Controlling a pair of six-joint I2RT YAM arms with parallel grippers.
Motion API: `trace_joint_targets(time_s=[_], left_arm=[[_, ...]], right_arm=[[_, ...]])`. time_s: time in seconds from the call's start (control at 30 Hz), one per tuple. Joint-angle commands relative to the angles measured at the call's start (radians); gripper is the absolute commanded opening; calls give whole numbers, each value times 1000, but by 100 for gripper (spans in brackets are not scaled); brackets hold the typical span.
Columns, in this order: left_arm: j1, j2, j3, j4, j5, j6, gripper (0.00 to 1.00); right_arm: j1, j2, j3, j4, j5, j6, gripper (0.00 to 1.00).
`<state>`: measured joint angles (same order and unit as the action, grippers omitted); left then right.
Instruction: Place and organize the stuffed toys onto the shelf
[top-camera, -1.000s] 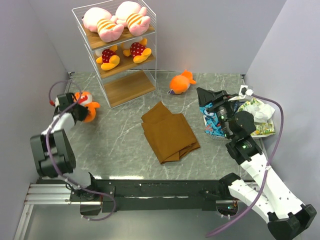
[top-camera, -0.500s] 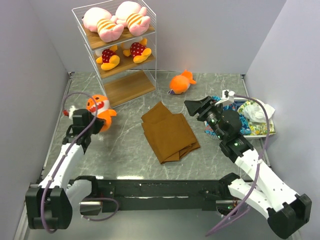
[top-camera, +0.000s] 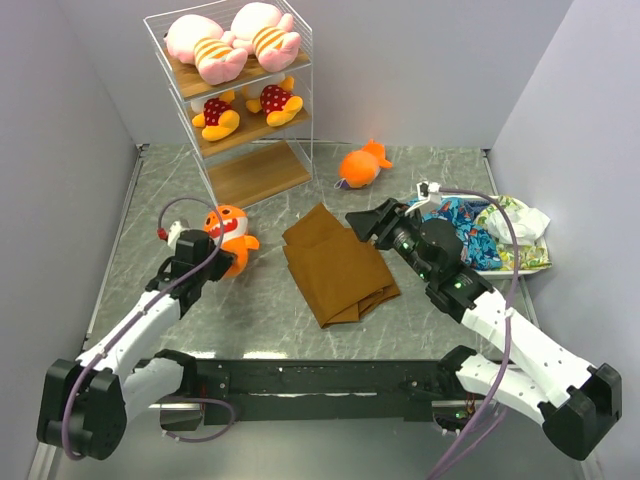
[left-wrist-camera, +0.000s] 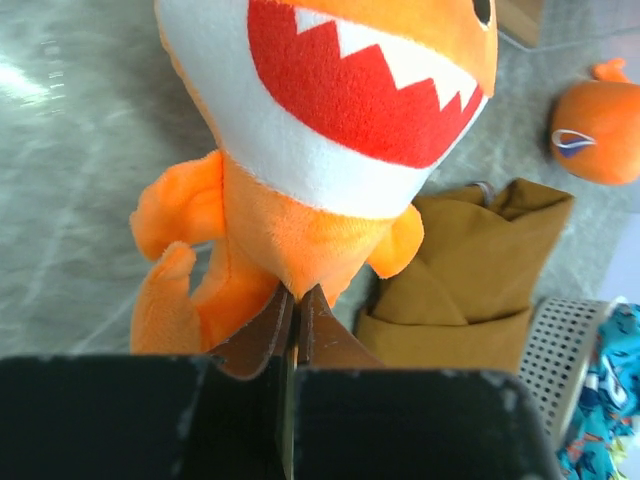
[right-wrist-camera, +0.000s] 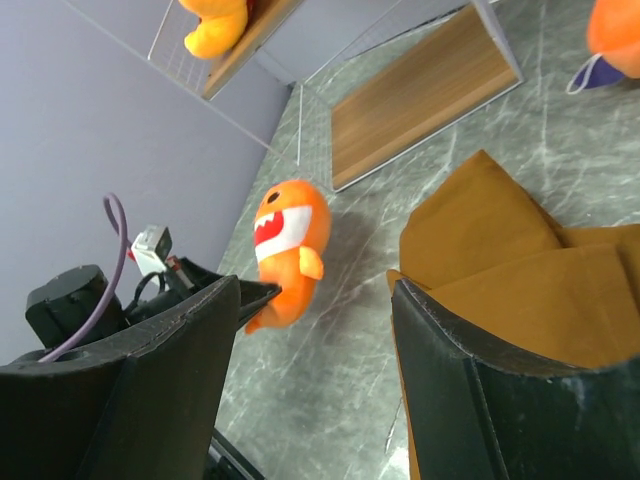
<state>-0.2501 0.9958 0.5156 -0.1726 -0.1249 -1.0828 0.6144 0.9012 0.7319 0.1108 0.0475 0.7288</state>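
My left gripper (top-camera: 208, 263) (left-wrist-camera: 295, 300) is shut on the underside of an orange toothy shark (top-camera: 232, 238) (left-wrist-camera: 330, 130), holding it up left of the brown cloth. My right gripper (top-camera: 365, 225) (right-wrist-camera: 318, 295) stands open above the cloth's right side, nothing between its fingers, and faces that shark (right-wrist-camera: 290, 240). A second orange shark (top-camera: 362, 165) (left-wrist-camera: 600, 130) lies on the table right of the shelf (top-camera: 255, 178). Two pink striped toys (top-camera: 205, 45) fill the top board. Two yellow toys in red dotted outfits (top-camera: 218, 115) sit on the middle board. The bottom board (right-wrist-camera: 420, 100) is bare.
A folded brown cloth (top-camera: 338, 265) lies mid-table. At the right, a white basket (left-wrist-camera: 560, 340) holds a colourful fabric pile (top-camera: 480, 235). Grey walls close in the left, back and right sides.
My left arm has carried the shark from the far left wall rightward to beside the cloth. My right gripper has swung left from the fabric pile to over the cloth.
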Motion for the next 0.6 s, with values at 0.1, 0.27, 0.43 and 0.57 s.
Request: trace_joint_targets(time_s=[0.1, 0.27, 0.43, 0.57], left_arm=[[-54, 93, 81, 165, -58, 29, 1], [-74, 236, 188, 245, -94, 102, 1], [-112, 397, 329, 251, -200, 161, 1], [-115, 507, 418, 291, -234, 161, 1]], right_arm=[[34, 25, 52, 27, 38, -29, 69], [34, 18, 54, 26, 43, -40, 69], [33, -4, 57, 29, 49, -63, 70], [33, -28, 52, 50, 45, -89, 70]])
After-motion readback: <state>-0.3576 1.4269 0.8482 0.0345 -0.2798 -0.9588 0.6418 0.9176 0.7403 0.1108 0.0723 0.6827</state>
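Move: My left hand already has the orange shark toy by its lower body, off the table. The empty bottom shelf lies about 24 cm ahead of it, 9 cm to its right and some 8 cm lower. The middle shelf with the dotted toys stands right above that one, roughly 18 cm higher. The brown cloth is level with my left hand and 28 cm to its right. From my right hand the bottom shelf is about 24 cm ahead, 26 cm left and 27 cm down. Fingers still shut on the shark's lower body, I carry it with my left hand mostly forward, about 10 cm, towards the open front of the bottom shelf. I start slowly and then speed up, easing some 4 cm to the right and rising about 3 cm on the way, while my wrist rolls its left side up and tips the fingers upward, each under 10 degrees. ##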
